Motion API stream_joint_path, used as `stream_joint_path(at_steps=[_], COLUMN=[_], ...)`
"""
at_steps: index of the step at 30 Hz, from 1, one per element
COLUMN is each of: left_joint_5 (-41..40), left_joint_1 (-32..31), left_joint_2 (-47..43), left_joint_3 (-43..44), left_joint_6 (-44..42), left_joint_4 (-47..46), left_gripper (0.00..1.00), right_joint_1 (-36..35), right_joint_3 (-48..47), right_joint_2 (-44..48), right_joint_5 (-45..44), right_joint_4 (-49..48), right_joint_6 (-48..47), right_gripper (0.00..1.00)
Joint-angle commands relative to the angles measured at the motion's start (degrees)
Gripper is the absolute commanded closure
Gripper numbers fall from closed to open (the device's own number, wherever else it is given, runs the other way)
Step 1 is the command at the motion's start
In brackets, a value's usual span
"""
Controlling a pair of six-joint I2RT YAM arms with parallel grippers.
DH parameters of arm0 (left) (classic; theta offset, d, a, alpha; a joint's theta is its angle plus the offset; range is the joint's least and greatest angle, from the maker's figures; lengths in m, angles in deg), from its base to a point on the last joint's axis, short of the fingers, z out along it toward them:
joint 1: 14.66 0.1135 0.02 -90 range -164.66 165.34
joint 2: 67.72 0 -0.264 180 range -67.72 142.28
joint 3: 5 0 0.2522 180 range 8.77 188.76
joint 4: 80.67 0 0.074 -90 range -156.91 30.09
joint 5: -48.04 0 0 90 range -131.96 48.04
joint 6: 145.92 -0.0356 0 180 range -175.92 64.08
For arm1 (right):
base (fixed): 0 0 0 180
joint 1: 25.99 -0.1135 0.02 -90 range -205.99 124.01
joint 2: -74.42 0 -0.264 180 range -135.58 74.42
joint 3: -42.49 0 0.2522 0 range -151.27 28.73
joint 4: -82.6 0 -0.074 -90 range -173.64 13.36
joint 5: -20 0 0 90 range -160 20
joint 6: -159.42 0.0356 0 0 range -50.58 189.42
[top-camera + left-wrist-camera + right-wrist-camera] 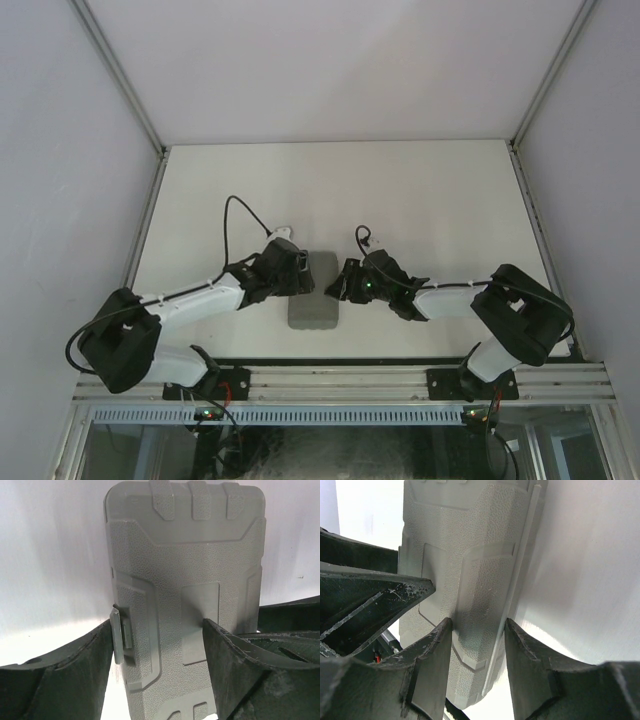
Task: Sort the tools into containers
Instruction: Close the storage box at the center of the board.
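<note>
The containers [315, 300] lie shut together as one plain grey case flat on the table between my two arms. The tools are hidden. My left gripper [300, 272] is open over the case's left side. In the left wrist view [159, 625] one finger sits against the small side latch [117, 632] and the other rests on the textured lid [185, 555]. My right gripper [345, 285] is closed on the case's right side. In the right wrist view [478, 622] its jaws straddle the rim of the case [470, 540], one finger on the lid and the other over the table just outside the rim.
The white table [420, 190] is enclosed by pale walls on the left, right and back. An aluminium rail [340, 380] carrying both arm bases runs along the near edge. Black cables loop above each wrist.
</note>
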Motion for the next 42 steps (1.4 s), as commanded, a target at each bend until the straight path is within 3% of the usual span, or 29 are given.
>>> stream_joint_path(at_steps=[1, 15, 26, 28, 37, 42], left_joint_5=[-1.8, -10.1, -10.6, -10.7, -13.2, -14.9], left_joint_1=[0.3, -5.1, -7.6, -7.7, -8.5, -8.5], left_joint_2=[2.4, 8.1, 10.7, 10.9, 11.2, 7.6], left_joint_3=[2.4, 9.0, 9.6, 9.7, 12.6, 14.3], left_joint_6=[-0.5, -1.5, 0.2, 0.1, -1.3, -3.1], left_joint_4=[4.1, 15.6, 16.4, 16.5, 19.0, 19.9], left_gripper=[0.30, 0.45, 0.93, 0.99, 1.00, 0.82], right_joint_1=[-0.9, -0.9, -1.0, -1.0, -1.1, -1.0], right_joint_3=[0.6, 0.6, 0.6, 0.6, 0.6, 0.6], right_joint_2=[-1.7, -2.0, -2.3, -2.4, -2.4, -2.1], right_joint_5=[0.4, 0.6, 0.7, 0.8, 0.5, 0.2], right_joint_4=[6.5, 5.8, 5.8, 5.6, 5.9, 6.5], right_joint_6=[-2.4, -2.2, -2.2, -2.1, -2.3, -2.6], right_gripper=[0.58, 0.58, 0.58, 0.58, 0.58, 0.58])
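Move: Standing about 3 cm to the left of the left hand, roughly 1 cm back and slightly lower, is the storage box's latch, midway along the box's left side. The middle of the shut storage box is some 2 cm right of this hand, 1 cm back and 2 cm below; the right gripper sits about 7 cm to the right and 2 cm back, astride the box's right edge. From the right hand the latch lies about 10 cm left, 1 cm ahead. Closing from wide open to a bit under half, the left fingers squeeze in around the box's left edge, outer finger at the latch and inner finger on the lid, while the wrist rolls some 15 degrees, its left side rising. The hand itself stays nearly in place, easing about 1 cm up. The right hand holds still, keeping its grip on the box's right edge. ##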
